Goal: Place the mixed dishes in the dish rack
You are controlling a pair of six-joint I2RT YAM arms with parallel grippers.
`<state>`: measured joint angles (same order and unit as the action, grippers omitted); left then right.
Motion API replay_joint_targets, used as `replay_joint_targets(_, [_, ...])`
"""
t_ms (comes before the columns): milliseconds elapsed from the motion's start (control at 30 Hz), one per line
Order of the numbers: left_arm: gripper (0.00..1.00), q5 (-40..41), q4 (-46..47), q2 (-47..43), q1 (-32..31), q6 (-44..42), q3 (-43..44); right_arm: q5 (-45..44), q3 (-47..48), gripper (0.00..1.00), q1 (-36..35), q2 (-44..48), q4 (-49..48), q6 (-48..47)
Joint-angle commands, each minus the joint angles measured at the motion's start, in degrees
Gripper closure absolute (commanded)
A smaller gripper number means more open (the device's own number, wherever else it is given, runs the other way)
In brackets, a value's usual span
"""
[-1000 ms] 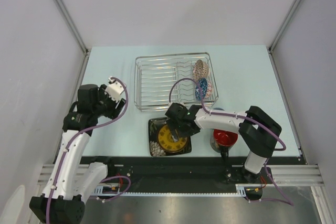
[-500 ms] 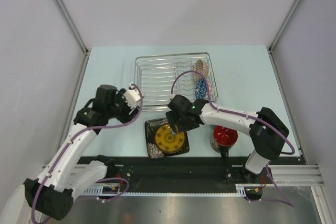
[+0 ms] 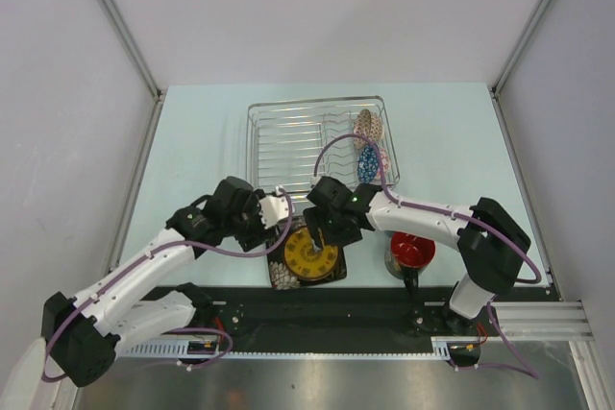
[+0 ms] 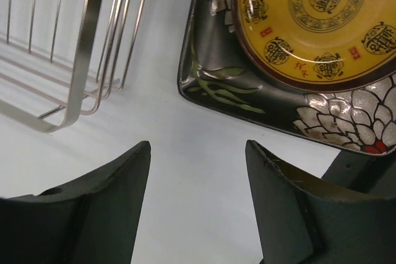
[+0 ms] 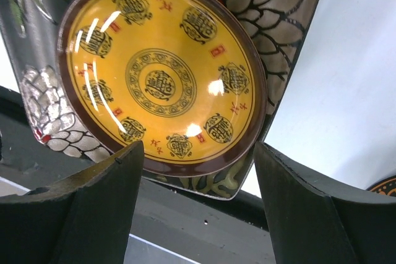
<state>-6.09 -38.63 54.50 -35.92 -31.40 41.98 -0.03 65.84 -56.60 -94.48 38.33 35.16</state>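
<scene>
The square black plate (image 3: 309,254) with a separate yellow round plate on it lies flat by the table's front edge, its near corner over the black rail. My right gripper (image 3: 318,237) hovers open over it, and in the right wrist view the plate (image 5: 162,73) fills the space just ahead of the right gripper (image 5: 198,153). My left gripper (image 3: 280,227) is open and empty at the plate's left side, where the left gripper (image 4: 198,153) faces bare table short of the plate (image 4: 297,47). In the dish rack (image 3: 288,146) stand the speckled bowl (image 3: 364,127) and the blue cup (image 3: 368,162). The dark mug (image 3: 411,252) sits right of the plate.
The rack's near wire corner (image 4: 68,78) is just left of the plate. The black base rail (image 3: 317,300) runs along the table's front edge beneath the plate's corner. White walls enclose the table on three sides.
My left arm has swung right from the table's left side to the plate's left edge. My right gripper has shifted slightly above the plate.
</scene>
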Motion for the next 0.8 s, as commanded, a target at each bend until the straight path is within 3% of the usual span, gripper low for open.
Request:
replay_joint_targets(0, [0.32,0.99,5.06,-0.71,-3.09,-0.51,-1.11,1.96,-1.59,0.23,0.70,2.10,-1.50,1.76])
replay_joint_targets(367, [0.33,2.74,9.71,2.80,-10.04,1.87,-3.91,6.27,-3.62,0.23,3.25,1.14,-4.93,2.46])
replay_joint_targets(767, [0.33,4.77,15.25,4.47,-11.54,-0.42,-10.07,9.08,-5.64,0.24,5.01,0.70,-7.03,2.72])
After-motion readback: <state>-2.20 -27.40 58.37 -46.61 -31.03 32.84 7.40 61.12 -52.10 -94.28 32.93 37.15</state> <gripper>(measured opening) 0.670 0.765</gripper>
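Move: The yellow plate, lying on the black square plate, is about 10 cm to the left hand's right, 2 cm back and 9 cm below; the black plate's middle is some 9 cm right, 2 cm back. The rack's middle is roughly 20 cm ahead and 12 cm right of the left hand. From the right hand, the yellow plate is about 3 cm left, 1 cm back and 4 cm below; the red pot is 18 cm right, 2 cm back. The open left hand swings right, then sinks about 5 cm towards the black plate's left side; the right hovers. ##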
